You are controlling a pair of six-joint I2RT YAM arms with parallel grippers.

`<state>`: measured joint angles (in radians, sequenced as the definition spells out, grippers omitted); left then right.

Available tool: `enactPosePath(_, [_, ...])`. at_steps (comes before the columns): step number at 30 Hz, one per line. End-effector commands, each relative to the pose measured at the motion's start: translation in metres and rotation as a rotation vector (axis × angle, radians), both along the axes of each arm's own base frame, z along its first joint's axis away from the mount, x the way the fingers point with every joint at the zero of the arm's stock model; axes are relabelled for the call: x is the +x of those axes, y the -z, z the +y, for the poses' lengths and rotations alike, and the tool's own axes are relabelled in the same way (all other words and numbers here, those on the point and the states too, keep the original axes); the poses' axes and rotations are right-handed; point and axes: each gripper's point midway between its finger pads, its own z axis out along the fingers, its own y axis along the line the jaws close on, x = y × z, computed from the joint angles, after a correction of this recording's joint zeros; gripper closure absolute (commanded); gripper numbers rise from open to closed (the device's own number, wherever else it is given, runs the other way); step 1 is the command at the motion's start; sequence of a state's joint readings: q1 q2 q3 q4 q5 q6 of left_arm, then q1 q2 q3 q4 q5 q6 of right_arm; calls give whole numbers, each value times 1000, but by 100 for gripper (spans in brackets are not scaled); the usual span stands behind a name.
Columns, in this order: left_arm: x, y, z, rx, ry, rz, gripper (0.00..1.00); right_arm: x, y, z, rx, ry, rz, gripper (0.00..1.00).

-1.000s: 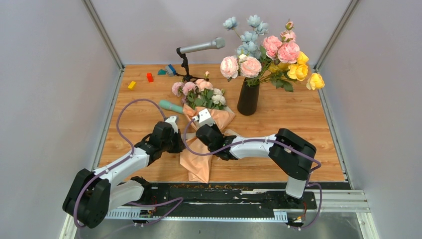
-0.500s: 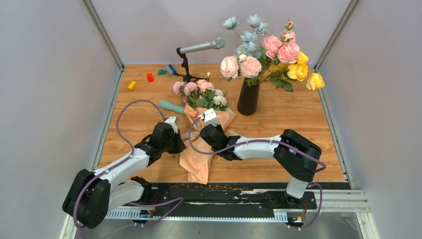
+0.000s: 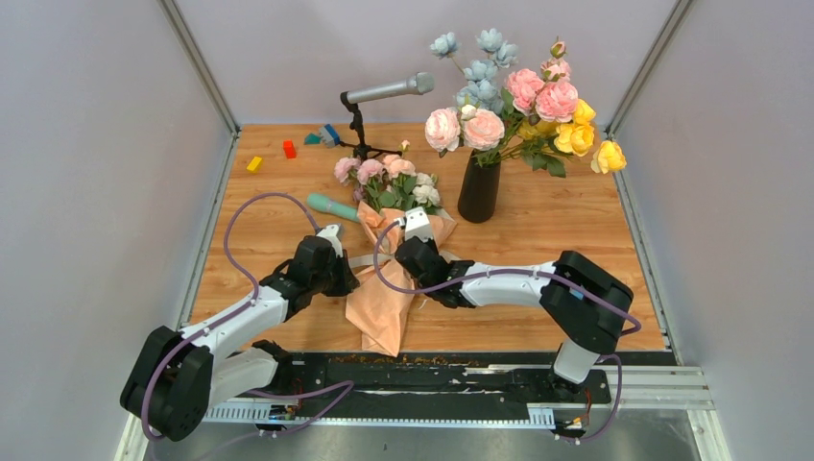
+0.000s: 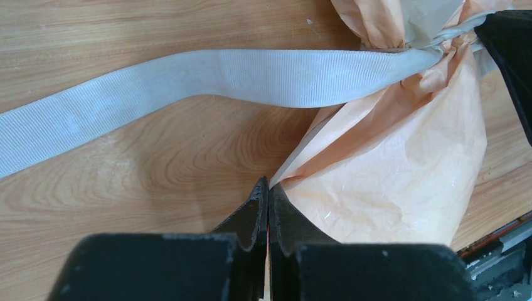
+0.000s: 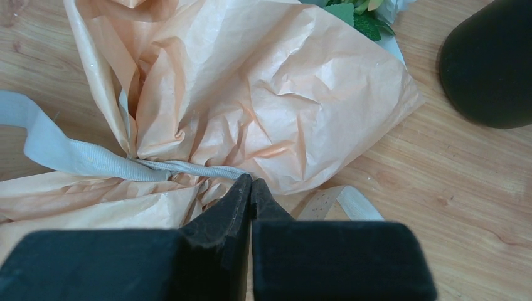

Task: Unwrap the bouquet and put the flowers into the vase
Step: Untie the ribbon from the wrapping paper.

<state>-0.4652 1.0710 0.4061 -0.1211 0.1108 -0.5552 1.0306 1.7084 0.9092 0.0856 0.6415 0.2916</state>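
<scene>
The bouquet (image 3: 392,288) lies in the middle of the table in crinkled peach paper (image 5: 263,94), and its pink and white flowers (image 3: 384,179) point away from me. A cream ribbon (image 4: 251,78) is tied round its waist (image 5: 188,168). My left gripper (image 3: 351,282) (image 4: 268,183) is shut on the paper's left edge. Right at the knot, my right gripper (image 3: 403,248) (image 5: 251,180) is shut where the ribbon's twisted strand meets its tips. A loose ribbon tail (image 5: 351,204) lies beside it. The black vase (image 3: 478,188) stands just right of the bouquet.
The vase holds big pink, pale blue and yellow blooms (image 3: 523,96) that spread over the far right. A microphone on a stand (image 3: 384,91) is behind the bouquet. A teal handle (image 3: 330,205) lies to its left, and small coloured blocks (image 3: 288,149) sit far left.
My right gripper has slid slightly to the right, staying at the knot. The left arm has stayed where it was.
</scene>
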Motion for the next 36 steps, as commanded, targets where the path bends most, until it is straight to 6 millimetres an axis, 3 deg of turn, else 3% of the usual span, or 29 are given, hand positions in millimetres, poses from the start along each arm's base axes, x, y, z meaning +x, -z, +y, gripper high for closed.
enactPosePath(1, [-11,20,26,102,-63,52,100,16,-7,-52,-76,160,-32,98])
enactPosePath(13, [-12,20,27,98,-67,53,100,9,-11,-67,-25,160,9,96])
enactPosePath(23, [-12,17,24,81,-58,44,100,3,-12,-66,3,105,28,95])
enactPosePath(27, [-11,10,20,70,-20,21,100,0,-17,-53,44,27,23,95])
enactPosePath(28, [-10,7,19,72,-13,18,98,-1,-17,-51,49,9,25,95])
enactPosePath(30, [-8,-1,19,84,3,2,84,-3,-18,-45,64,-30,30,96])
enactPosePath(32, [-4,-14,19,91,19,-28,60,-8,-19,-40,81,-72,38,96])
enactPosePath(36, [4,-46,16,84,55,-113,40,-15,-23,-31,119,-138,45,96])
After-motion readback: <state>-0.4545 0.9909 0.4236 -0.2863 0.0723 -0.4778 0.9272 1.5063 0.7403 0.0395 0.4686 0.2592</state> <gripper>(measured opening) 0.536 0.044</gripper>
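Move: The ribbon knot at the wrapper's waist lies about 7 cm ahead and 6 cm to the right of the left gripper, which is shut on a ribbon strip. From the right gripper, shut on another strip, the knot is some 5 cm left, roughly 1 cm back and a little below. The black vase stands 11 cm ahead of the right gripper and 12 cm to its right; the bouquet's flower heads are about 16 cm ahead and 4 cm left. Keep the right gripper shut on its ribbon strip and pull it level to the right, about 6 cm away from the knot, then ease it back towards the base and slightly left. Meanwhile draw the left gripper some 2.5 cm left, down and back from the knot, then open it about halfway while lifting slightly, to release its strip. ##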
